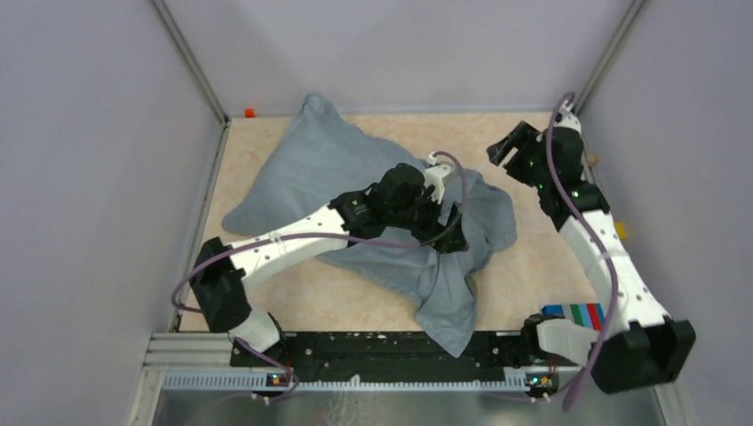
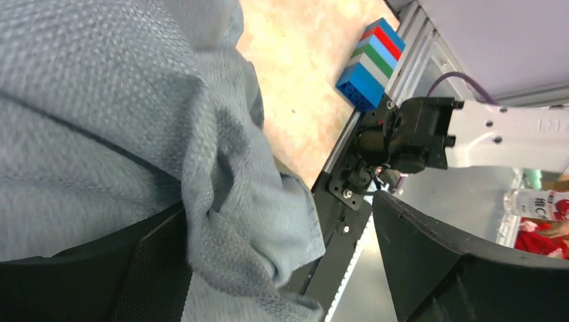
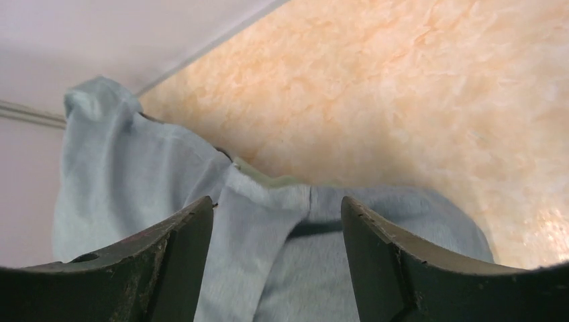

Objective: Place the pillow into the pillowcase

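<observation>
The grey-blue pillowcase (image 1: 355, 191) lies wrinkled across the table, plump at its far left corner and limp toward the near edge. The pillow is hidden; no white cushion shows. My left gripper (image 1: 447, 227) is above the case's right part. In the left wrist view its jaws stand wide apart (image 2: 275, 215), open, with a fold of pillowcase (image 2: 221, 201) beyond the left finger. My right gripper (image 1: 508, 146) hovers at the far right, open and empty. The right wrist view (image 3: 276, 201) looks between the fingers at the pillowcase (image 3: 268, 255) beyond.
A striped block of coloured bricks (image 1: 575, 313) sits at the near right by the right arm's base, also seen as bricks (image 2: 371, 64). The black rail (image 1: 382, 346) runs along the near edge. Walls close in the table on three sides.
</observation>
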`<move>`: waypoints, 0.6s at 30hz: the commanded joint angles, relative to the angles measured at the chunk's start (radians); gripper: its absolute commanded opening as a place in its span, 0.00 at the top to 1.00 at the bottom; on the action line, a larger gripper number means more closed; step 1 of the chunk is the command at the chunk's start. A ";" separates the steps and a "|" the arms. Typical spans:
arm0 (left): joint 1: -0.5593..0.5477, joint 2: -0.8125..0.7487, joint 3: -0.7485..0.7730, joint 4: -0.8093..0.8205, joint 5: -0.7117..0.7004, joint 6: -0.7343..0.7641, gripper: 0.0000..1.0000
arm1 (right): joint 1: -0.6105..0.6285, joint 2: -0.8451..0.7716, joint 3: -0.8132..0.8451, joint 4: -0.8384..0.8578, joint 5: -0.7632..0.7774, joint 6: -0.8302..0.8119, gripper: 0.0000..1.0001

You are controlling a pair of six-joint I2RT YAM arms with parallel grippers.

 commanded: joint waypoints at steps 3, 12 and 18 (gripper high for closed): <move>-0.123 -0.266 -0.104 -0.182 -0.350 -0.027 0.01 | -0.032 0.320 0.174 0.001 -0.219 -0.129 0.30; -0.264 -0.404 -0.390 -0.331 -0.439 -0.225 0.01 | -0.032 0.503 0.185 0.066 -0.337 -0.142 0.30; -0.304 -0.453 -0.640 -0.042 -0.493 -0.375 0.06 | -0.032 0.490 0.133 0.095 -0.340 -0.109 0.34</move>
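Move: For the open right hand, the pillowcase's far hem lies about 6 cm ahead, 5 cm left and 14 cm below; the case's bunched right end is some 8 cm back, 5 cm right and 20 cm down. The open left hand has the near flap's left edge roughly 6 cm back, 6 cm left and 19 cm below, with the flap's tip about 18 cm back, 3 cm right and 20 cm down. Right hand dips 12 cm, forward-left, to the far hem; left sweeps some 17 cm back-left, then sinks, fingers open. ##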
